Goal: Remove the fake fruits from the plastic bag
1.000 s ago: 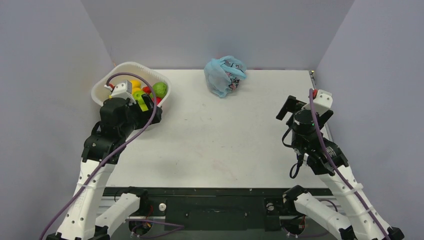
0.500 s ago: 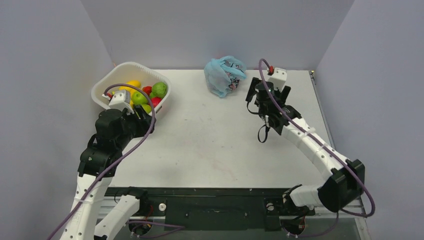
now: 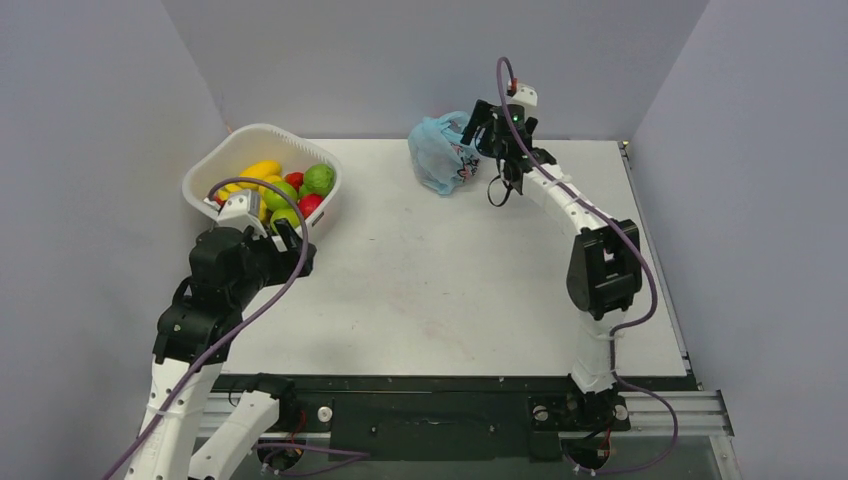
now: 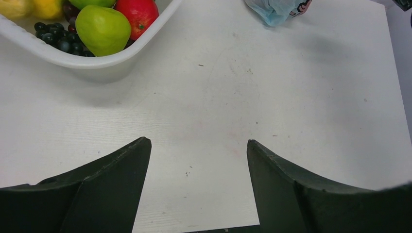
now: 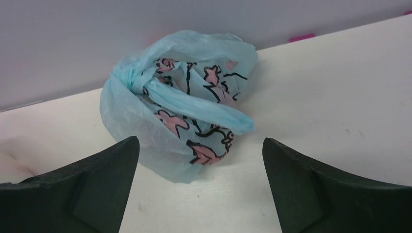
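Note:
The plastic bag (image 3: 445,155) lies knotted at the back of the table, light blue with black and pink print. In the right wrist view the plastic bag (image 5: 180,111) is just ahead of the fingers. The fake fruits are hidden inside it. My right gripper (image 3: 474,127) hovers at the bag's right side, open. From its own camera, the right gripper (image 5: 200,141) has nothing between its wide-apart jaws. My left gripper (image 3: 292,245) is open above bare table, just in front of the basket. The left gripper (image 4: 197,141) holds nothing.
A white basket (image 3: 232,141) at the back left holds a yellow banana (image 3: 259,169), green apples (image 4: 102,29), a red fruit (image 4: 137,14) and a dark grape bunch (image 4: 58,40). Grey walls close in the back and both sides.
My right arm has swung from the right side of the table to the back, up to the bag. My left gripper has drawn back a little from above the basket's front edge toward the near side.

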Available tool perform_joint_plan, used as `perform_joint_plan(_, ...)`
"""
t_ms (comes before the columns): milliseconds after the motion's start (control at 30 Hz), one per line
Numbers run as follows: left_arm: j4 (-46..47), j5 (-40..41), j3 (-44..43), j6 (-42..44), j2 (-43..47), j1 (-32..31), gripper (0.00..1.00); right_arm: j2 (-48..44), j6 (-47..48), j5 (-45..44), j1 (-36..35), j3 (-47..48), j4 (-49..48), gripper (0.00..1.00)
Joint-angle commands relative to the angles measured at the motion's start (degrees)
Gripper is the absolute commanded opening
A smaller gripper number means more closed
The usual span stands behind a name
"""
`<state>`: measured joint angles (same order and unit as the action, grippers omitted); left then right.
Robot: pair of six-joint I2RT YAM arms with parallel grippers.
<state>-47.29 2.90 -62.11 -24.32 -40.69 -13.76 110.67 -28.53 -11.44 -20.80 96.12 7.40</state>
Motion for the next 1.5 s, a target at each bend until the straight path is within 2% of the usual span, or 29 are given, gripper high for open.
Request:
perform_joint_plan(0,1.61,-0.45,-2.66,0.44,-1.29,0.36,0.71,6.99,-0.73,8.06,1.95,9.45,-1.0,0.93)
perform_joint_plan(167,2.07,-0.56,-3.0,0.86,-2.76,0.37,0.75,16.7,2.93,12.87,3.74,19.05,1.79,0.92)
perform_joint_plan(300,2.79,-0.83,-3.36,2.0,-3.97,0.43,0.96,21.26,7.72,16.44,3.92,23.75,3.21,0.92)
perform_joint_plan(367,3.15,-1.08,-3.85,2.14,-4.86,0.41,0.97,22.54,8.21,18.36,3.92,24.43,2.74,0.91)
perform_joint_plan(433,3.55,-1.5,-4.27,1.93,-5.78,0.4,0.97,23.62,7.72,20.29,3.92,25.21,2.71,0.82)
perform_joint_plan(467,3.97,-1.82,-4.35,1.74,-6.06,0.4,0.97,23.95,7.16,21.01,4.01,25.36,2.71,0.7)
perform_joint_plan(500,4.23,-2.1,-4.36,1.29,-6.62,0.44,0.97,23.92,6.95,22.73,4.05,25.27,2.67,0.62)
perform_joint_plan(533,4.84,-2.67,-4.39,1.07,-6.92,0.47,0.97,23.39,6.24,23.46,4.0,24.47,2.6,0.44)
perform_joint_plan(567,5.14,-2.79,-4.33,0.49,-7.49,0.46,0.97,22.89,5.79,24.62,3.96,23.72,2.18,0.33)
perform_joint_plan(600,5.9,-4.56,-4.25,0.18,-7.7,0.47,0.97,21.4,4.26,25.02,3.93,21.21,1.32,0.1)
perform_joint_plan(667,7.8,-6.72,-3.47,-0.68,-8.32,0.46,0.97,17.73,1.29,26.67,3.7,15.3,-1.73,0.0)
perform_joint_plan(700,9.29,-7.31,-2.85,-1.36,-8.63,0.43,0.97,16.24,0.41,28.65,3.5,12.85,-3.29,0.0)
perform_joint_plan(800,12.58,-11.16,-1.19,-2.77,-9.66,0.35,0.97,6.05,-2.38,29.82,0.92,-2.24,-10.01,0.0)
perform_joint_plan(900,16.58,-14.88,0.77,-4.9,-11.73,0.16,0.97,-2.7,-2.34,25.86,-3.47,-16.2,-11.24,0.0)
perform_joint_plan(1000,19.61,-19.65,3.28,-6.11,-13.47,-0.94,0.97,-12.59,-3.08,23.4,-7.94,-25.4,-11.48,0.0)
perform_joint_plan(1100,20.47,-20.38,4.38,-5.88,-15.81,-3.14,0.97,-20.15,-3.24,20.76,-14.28,-36.67,-12.17,0.0)
perform_joint_plan(1233,22.12,-19.62,6.62,-4.81,-16.87,-6.69,0.97,-29.99,-4.32,18.21,-22.08,-47.04,-12.83,0.0)
perform_joint_plan(1467,23.83,-16.58,8.6,-3.34,-20.78,-14.09,0.97,-42.63,-4.0,14.86,-34.68,-57.03,-9.4,0.0)
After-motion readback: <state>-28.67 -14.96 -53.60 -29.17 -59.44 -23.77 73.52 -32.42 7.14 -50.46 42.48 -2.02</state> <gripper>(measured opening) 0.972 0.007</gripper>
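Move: By the far wall, the closed plastic bag's middle lies about 8 cm ahead of the right hand, 10 cm to its left and 14 cm below; its loose handle end reaches nearer, some 6 cm ahead, 3 cm left and 10 cm below. The fruit basket is roughly level with the right hand ahead and back, some 52 cm to its left. From the left hand, the bag is about 41 cm ahead and 34 cm right, the basket about 32 cm ahead and 9 cm left, both about 20 cm below. Dipping about 10 cm down and 7 cm forward, the right hand pinches the bag's loose handle end, then hauls it back towards the robot some 40 cm and a little left, swinging counter-clockwise by about 45 degrees in all. The left hand opens wider and moves right and down towards the bag, turning clockwise. ##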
